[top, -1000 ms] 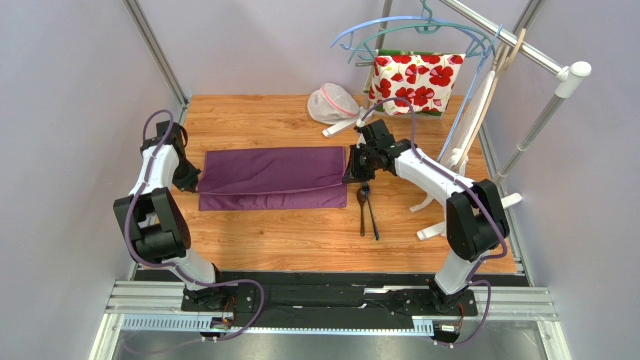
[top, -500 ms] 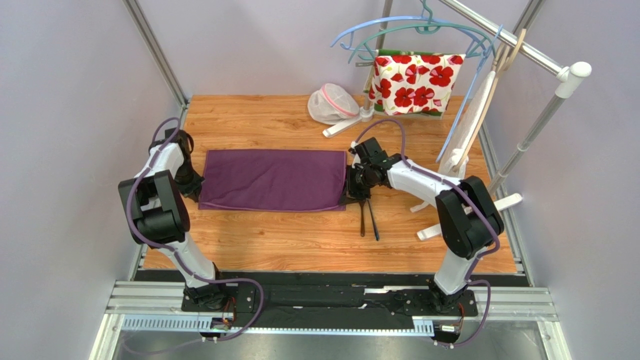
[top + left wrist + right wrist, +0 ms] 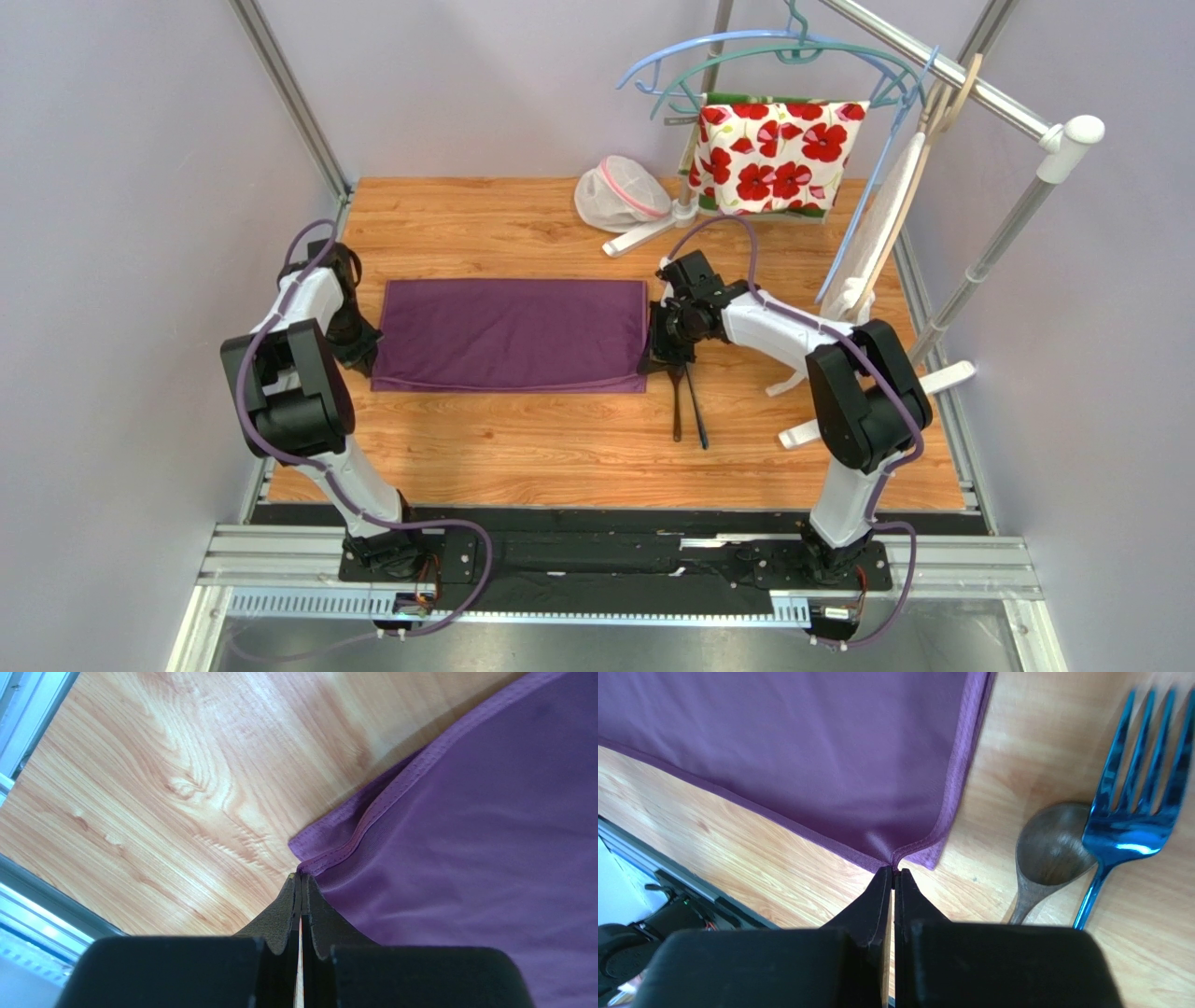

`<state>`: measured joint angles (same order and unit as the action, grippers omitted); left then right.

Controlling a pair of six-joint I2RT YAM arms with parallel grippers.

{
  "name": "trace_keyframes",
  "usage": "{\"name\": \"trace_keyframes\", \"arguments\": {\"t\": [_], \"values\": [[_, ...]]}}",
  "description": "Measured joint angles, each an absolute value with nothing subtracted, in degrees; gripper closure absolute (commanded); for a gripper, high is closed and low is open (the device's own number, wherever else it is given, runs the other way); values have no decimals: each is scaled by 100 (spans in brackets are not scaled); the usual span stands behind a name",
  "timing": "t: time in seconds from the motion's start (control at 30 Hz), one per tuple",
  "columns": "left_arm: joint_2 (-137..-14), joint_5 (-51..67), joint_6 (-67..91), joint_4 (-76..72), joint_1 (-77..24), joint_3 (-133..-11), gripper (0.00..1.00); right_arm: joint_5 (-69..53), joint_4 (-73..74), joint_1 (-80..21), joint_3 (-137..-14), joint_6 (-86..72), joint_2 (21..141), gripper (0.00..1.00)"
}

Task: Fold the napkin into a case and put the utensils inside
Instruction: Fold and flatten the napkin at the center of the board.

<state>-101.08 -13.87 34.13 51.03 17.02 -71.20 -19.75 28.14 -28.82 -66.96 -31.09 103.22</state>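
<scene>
The dark purple napkin [image 3: 512, 333] lies doubled over as a wide rectangle on the wooden table [image 3: 561, 448]. At its near left corner my left gripper [image 3: 368, 364] is shut; in the left wrist view the left gripper [image 3: 300, 876] pinches the hemmed corner of the napkin [image 3: 477, 847]. My right gripper [image 3: 657, 359] does the same at the near right corner, where the right gripper [image 3: 893, 870] is closed on the napkin [image 3: 829, 749]. The utensils, a dark spoon [image 3: 1053, 843] and a blue fork [image 3: 1134, 812], lie side by side just right of that corner; spoon [image 3: 676, 403], fork [image 3: 694, 413].
At the back stand a white mesh pouch [image 3: 622, 193], a white cloth with red flowers [image 3: 776, 151] and coloured hangers [image 3: 786, 56] on a white rack [image 3: 870, 266]. The rack's feet [image 3: 807, 427] rest right of the utensils. Metal frame posts edge the table.
Both grippers have carried the napkin's upper layer toward the near edge, so it now covers the lower layer that showed before. The utensils have not moved.
</scene>
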Motion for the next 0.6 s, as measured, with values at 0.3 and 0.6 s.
{"name": "trace_keyframes", "arguments": {"t": [0.3,0.6], "values": [[-9577,-847,3527,5026,1702,-7966,100,-1503,3245,-2764,-8770,-2862,10326,100],[-9406,-884,3546,4941,1699,-7992,100,-1597,2919,-2611,-9008,-2829,10289,100]]}}
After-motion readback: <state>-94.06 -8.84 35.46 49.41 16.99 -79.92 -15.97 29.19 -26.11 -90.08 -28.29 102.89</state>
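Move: Both hands pinch the ends of the folded napkin's upper near hem, just above the board. From the left hand, the napkin's far left corner lies about 16 cm straight ahead, and its near left corner 3 cm back. From the right hand, the far right corner is also some 16 cm straight ahead and the near right corner 3 cm back; the spoon lies about 5 cm right and 5 cm back, the fork about 8 cm right and 4 cm back. Keeping their pinch on the hem, both hands swing it up and forward off the lower layer, quickly and unevenly: the right rises about 17 cm and reaches 12 cm forward, the left goes only some 10 cm up and 7 cm forward. The fingers tilt forward by roughly 20 to 25 degrees as they go, and at the end both hands turn back, sinking 1 to 3 cm and easing about 1 cm backward. ##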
